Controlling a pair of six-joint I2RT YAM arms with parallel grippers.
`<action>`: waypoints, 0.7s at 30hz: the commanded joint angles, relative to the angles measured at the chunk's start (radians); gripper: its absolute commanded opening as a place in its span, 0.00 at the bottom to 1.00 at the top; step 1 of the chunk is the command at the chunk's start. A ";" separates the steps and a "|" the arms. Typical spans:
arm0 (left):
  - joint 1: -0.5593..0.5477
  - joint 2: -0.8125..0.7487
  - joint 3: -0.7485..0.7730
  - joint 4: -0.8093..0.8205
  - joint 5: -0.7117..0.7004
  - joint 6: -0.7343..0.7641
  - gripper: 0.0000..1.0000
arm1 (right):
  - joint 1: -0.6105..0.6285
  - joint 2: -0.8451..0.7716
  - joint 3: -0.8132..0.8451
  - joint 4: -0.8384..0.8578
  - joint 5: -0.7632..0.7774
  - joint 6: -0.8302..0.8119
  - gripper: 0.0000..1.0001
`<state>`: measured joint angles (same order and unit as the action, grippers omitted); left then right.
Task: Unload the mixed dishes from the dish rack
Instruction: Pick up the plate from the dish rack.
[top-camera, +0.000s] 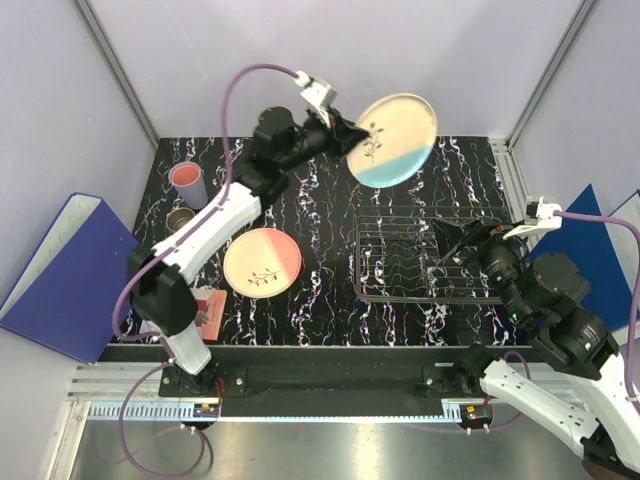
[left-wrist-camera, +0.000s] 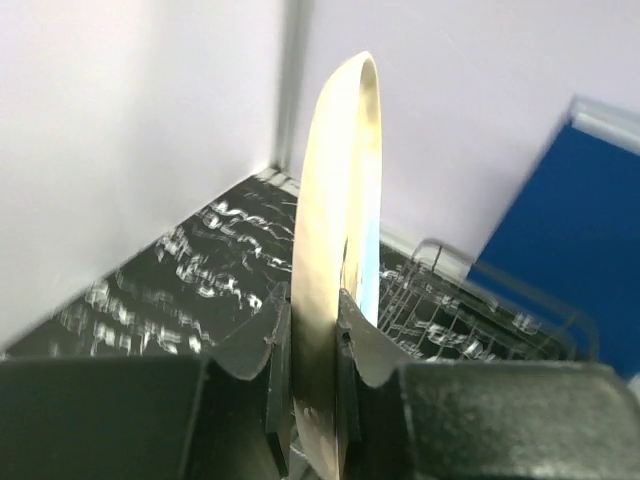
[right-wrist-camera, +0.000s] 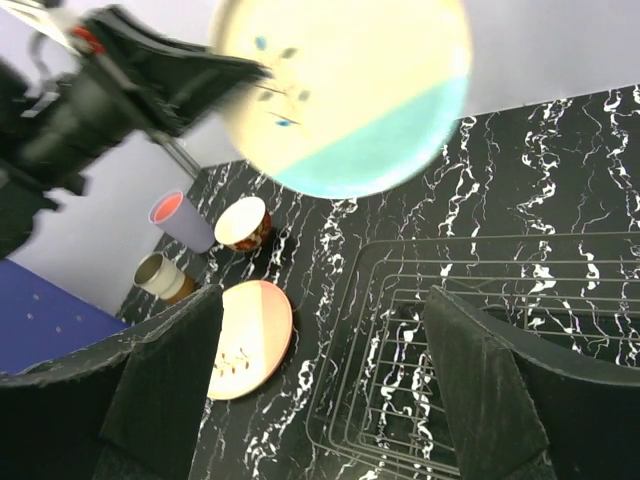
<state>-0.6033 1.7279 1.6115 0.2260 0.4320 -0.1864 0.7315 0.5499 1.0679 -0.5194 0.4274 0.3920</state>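
Note:
My left gripper (top-camera: 340, 132) is shut on the rim of the cream and light blue plate (top-camera: 395, 140), held high over the back of the table. The left wrist view shows this plate (left-wrist-camera: 340, 200) edge-on, pinched between the fingers (left-wrist-camera: 262, 345). The cream and pink plate (top-camera: 262, 262) (right-wrist-camera: 245, 340) lies flat on the table. My right gripper (top-camera: 450, 245) (right-wrist-camera: 322, 300) hangs open over the wire dish rack (top-camera: 358, 262) (right-wrist-camera: 480, 238), holding nothing. The lilac tumbler (top-camera: 188, 182) (right-wrist-camera: 180, 220), brown-cream cup (top-camera: 180, 220) (right-wrist-camera: 160, 277) and red bowl-cup (right-wrist-camera: 243, 223) stand at the back left.
A red printed card (top-camera: 208, 308) lies near the left arm's base. A blue binder (top-camera: 60, 280) leans inside the left wall and another blue panel (top-camera: 600, 240) stands at the right. White walls close in the black marbled table (top-camera: 320, 310).

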 joint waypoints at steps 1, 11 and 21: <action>0.071 -0.149 0.172 -0.179 -0.226 -0.327 0.00 | 0.003 -0.008 0.044 0.025 0.076 0.047 0.88; 0.277 -0.516 -0.356 -0.102 0.079 -0.886 0.00 | 0.003 0.042 0.072 0.032 -0.022 0.177 0.88; 0.275 -0.763 -0.582 -0.022 0.160 -0.920 0.00 | 0.003 0.205 0.064 0.148 -0.300 0.304 0.92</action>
<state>-0.3370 1.0836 1.0149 -0.0536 0.5262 -1.0210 0.7315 0.7101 1.1248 -0.4675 0.2638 0.6167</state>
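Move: The left hand holds the plate high up; the plate lying on the table, its likely destination, is about 23 cm to its left, 10 cm back and 38 cm below. The bowl stands roughly 29 cm left and 11 cm ahead; the dish rack's middle lies some 25 cm right and 7 cm back, both on the table. From the right hand, the table plate is about 41 cm left, 10 cm ahead and 37 cm below. Left hand swings its pinched plate 15 cm left, then back, towards the table plate; open right drifts left. ##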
